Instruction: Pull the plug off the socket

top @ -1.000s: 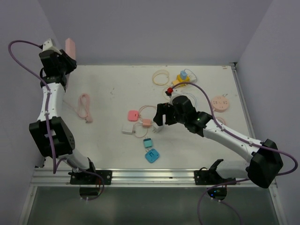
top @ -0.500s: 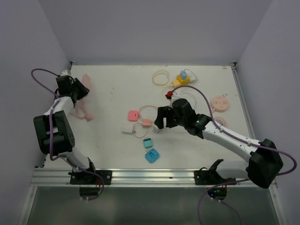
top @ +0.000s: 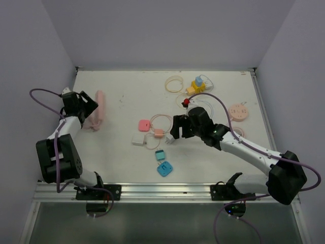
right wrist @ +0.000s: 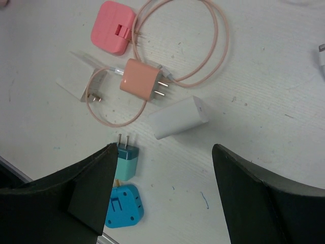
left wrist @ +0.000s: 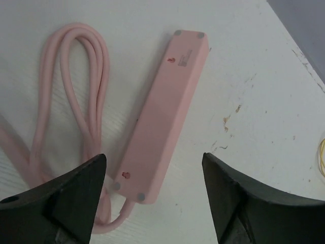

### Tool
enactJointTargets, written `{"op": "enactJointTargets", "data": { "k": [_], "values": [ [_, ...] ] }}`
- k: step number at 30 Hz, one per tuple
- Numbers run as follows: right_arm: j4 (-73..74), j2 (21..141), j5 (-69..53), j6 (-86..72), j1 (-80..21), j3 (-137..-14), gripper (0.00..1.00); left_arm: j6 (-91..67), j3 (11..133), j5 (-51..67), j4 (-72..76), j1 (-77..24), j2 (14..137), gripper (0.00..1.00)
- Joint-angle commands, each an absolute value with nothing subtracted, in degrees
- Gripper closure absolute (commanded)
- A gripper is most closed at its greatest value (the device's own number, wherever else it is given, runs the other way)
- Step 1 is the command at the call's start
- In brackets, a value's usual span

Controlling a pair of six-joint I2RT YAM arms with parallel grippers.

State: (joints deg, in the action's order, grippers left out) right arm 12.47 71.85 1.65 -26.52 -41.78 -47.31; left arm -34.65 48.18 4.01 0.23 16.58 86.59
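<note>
A pink power strip (left wrist: 163, 107) lies flat on the table beside its coiled pink cord (left wrist: 76, 101); no plug shows in it. My left gripper (left wrist: 153, 162) is open, its jaws wide on either side of the strip's near end, not touching it. In the top view the left gripper (top: 83, 105) sits just left of the strip (top: 99, 108). My right gripper (right wrist: 163, 147) hangs open and empty above a white charger (right wrist: 179, 118), a teal plug (right wrist: 126, 156) and a blue socket adapter (right wrist: 122, 206). A blue plug (top: 199, 81) stands in a yellow socket (top: 195, 89) at the back.
A salmon plug (right wrist: 141, 81) with a thin looped cable and a pink square adapter (right wrist: 112, 34) lie near the right gripper (top: 175, 133). A round pink socket (top: 238, 112) and a cable coil (top: 174, 83) lie further back. Walls enclose the table.
The left arm came down from high by the wall, laid the pink power strip on the table and opened its jaws. The right gripper has barely shifted.
</note>
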Motion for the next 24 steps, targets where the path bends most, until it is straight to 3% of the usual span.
{"op": "enactJointTargets", "data": {
  "k": [1, 6, 12, 19, 24],
  "values": [
    [11.42, 70.05, 3.87, -25.05, -40.26, -48.16, 0.21, -34.19, 48.34, 3.16, 0.27, 16.70, 80.96, 0.20],
    [13.27, 72.06, 3.69, -25.57, -34.90, -50.97, 0.21, -30.95, 52.03, 2.81, -9.56, 16.70, 78.23, 0.06],
    [15.20, 78.38, 5.61, -26.72, -27.17, -57.03, 0.22, -26.91, 50.46, 3.26, -12.48, 15.12, 71.55, 0.02],
    [17.49, 90.69, 12.38, -29.43, -22.94, -68.80, 0.24, -18.37, 45.28, -1.68, -13.62, 1.16, 64.97, 0.01],
    [14.69, 99.39, 18.36, -30.34, -21.97, -77.77, 0.24, -17.05, 42.61, -2.90, -11.59, -1.76, 62.84, 0.02]
  ]
}}
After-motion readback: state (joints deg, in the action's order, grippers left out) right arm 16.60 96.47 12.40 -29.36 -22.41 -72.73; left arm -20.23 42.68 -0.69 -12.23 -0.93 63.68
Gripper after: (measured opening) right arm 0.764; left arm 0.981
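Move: Some 29 cm ahead and 12 cm to the right of the right hand stands the yellow socket, about 8 cm lower; the beige plug at it is about 26 cm ahead and 9 cm right, the blue cable loop 14 cm ahead and 14 cm right. The white adapter lies nearly under that hand, 1 cm ahead and 3 cm left. From the left hand the pink plug is roughly 25 cm right and 10 cm back, the white box 23 cm right and 18 cm back, both about 4 cm lower. Sweeping level above the table, the right hand leaves the white adapter and speeds forward about 17 cm and 9 cm right towards the yellow socket, turning some 30 degrees clockwise, fingers still open. The left hand opens fully and rises off the pink power strip, then swings about 10 cm right and 6 cm back towards the pink plug, turning clockwise. ##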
